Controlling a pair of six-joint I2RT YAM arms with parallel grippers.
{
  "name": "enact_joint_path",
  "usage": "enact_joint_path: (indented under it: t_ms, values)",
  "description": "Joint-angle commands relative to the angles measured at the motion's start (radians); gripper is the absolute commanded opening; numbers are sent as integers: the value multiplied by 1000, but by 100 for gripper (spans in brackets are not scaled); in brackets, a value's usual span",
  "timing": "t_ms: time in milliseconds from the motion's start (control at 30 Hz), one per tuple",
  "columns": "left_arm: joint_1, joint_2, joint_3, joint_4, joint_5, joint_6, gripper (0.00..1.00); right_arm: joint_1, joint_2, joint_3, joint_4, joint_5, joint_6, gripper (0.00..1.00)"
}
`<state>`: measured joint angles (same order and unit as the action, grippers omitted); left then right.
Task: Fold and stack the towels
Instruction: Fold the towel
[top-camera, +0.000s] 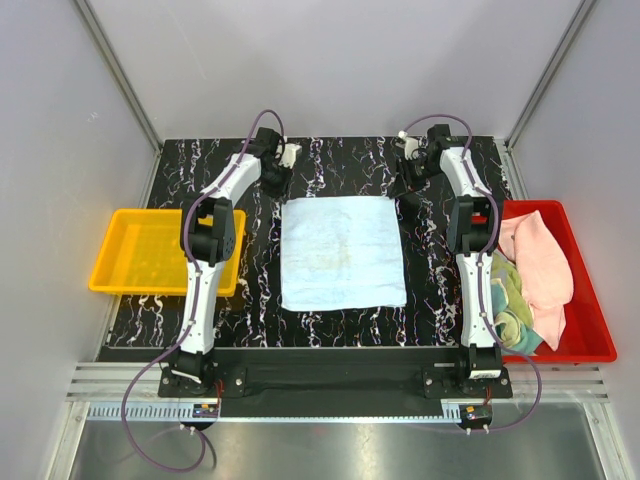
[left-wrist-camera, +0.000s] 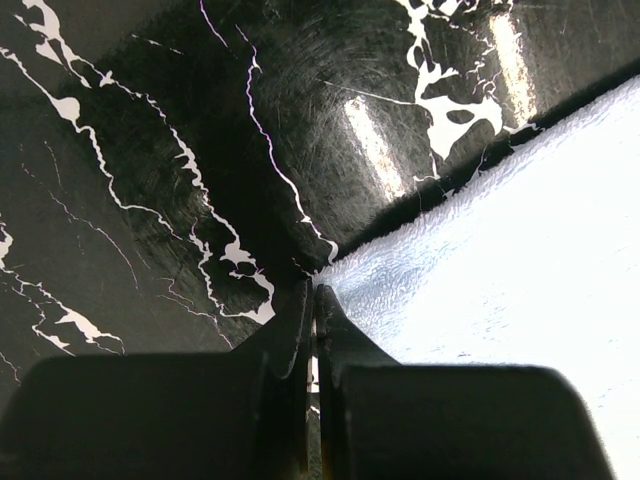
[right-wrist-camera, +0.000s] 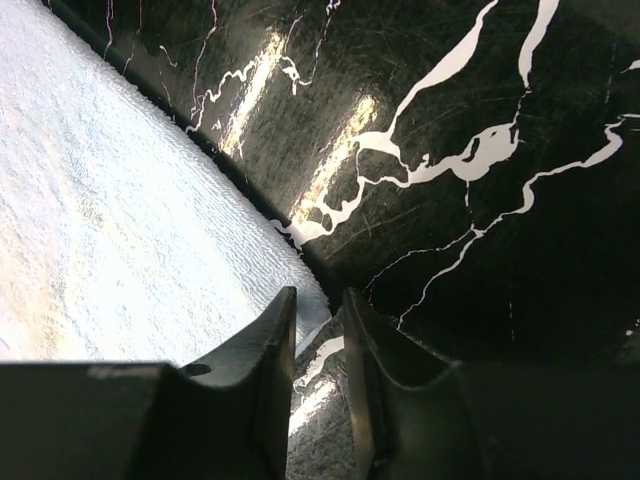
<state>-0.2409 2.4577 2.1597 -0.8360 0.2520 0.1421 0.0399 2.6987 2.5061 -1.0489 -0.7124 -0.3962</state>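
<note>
A light blue towel (top-camera: 342, 252) lies spread flat in the middle of the black marbled table. My left gripper (top-camera: 276, 185) is at its far left corner. In the left wrist view its jaws (left-wrist-camera: 314, 292) are shut, with the towel (left-wrist-camera: 500, 260) corner lying right at the tips; I see no cloth between them. My right gripper (top-camera: 408, 190) is at the far right corner. Its jaws (right-wrist-camera: 320, 298) stand slightly open, the left finger (right-wrist-camera: 270, 340) over the towel (right-wrist-camera: 120, 220) corner, with bare table showing in the gap. Both towel corners lie down on the table.
A red tray (top-camera: 590, 350) at the right edge holds a pink towel (top-camera: 540, 265) and a yellow-green towel (top-camera: 510, 295) in a loose heap. A yellow tray (top-camera: 150, 250) sits at the left edge, behind the left arm. Grey walls close in the table's far side.
</note>
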Motion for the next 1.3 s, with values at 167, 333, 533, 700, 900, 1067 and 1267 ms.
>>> enact_joint_path:
  t_ms: [167,333,533,700,900,1067,1267]
  values:
    - [-8,-20,49,49,20,11,0,-2,10,27,-5,1,-6,0]
    - [-14,-92,42,63,-16,30,0,-6,-40,13,62,40,13,0]
    - [-21,-184,14,84,-48,62,0,-14,-187,-145,240,56,-10,0]
    - [-35,-235,-14,107,-82,83,0,-12,-289,-259,383,21,-9,0]
    - [-41,-264,-38,109,-106,108,0,-12,-393,-423,495,66,-56,0]
    - [-46,-374,-202,219,-105,91,0,-12,-557,-674,664,100,-76,0]
    - [-47,-466,-293,262,-120,90,0,-6,-704,-859,701,113,-102,0]
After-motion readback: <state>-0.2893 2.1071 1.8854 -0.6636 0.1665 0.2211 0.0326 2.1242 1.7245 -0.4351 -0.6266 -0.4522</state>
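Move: The towel's far-right corner lies right between the right hand's open fingertips, about 1 cm below the hand point; that same corner is some 26 cm to the right of the left hand and about 1 cm farther out. The left fingers already pinch the far-left corner, with the near-left corner about 34 cm straight back. The yellow bin stands roughly 24 cm left and 16 cm back of the left hand, the red bin about 27 cm right and 26 cm back of the right. The towel's far-right corner is pinched as the right fingers shut on it, while the left keeps its grip on the other far corner. Both hands then lift the far edge, the left about 10 cm and the right some 8 cm, easing 2 to 3 cm forward before drawing back 3 to 4 cm as their fingertips tilt forward. ##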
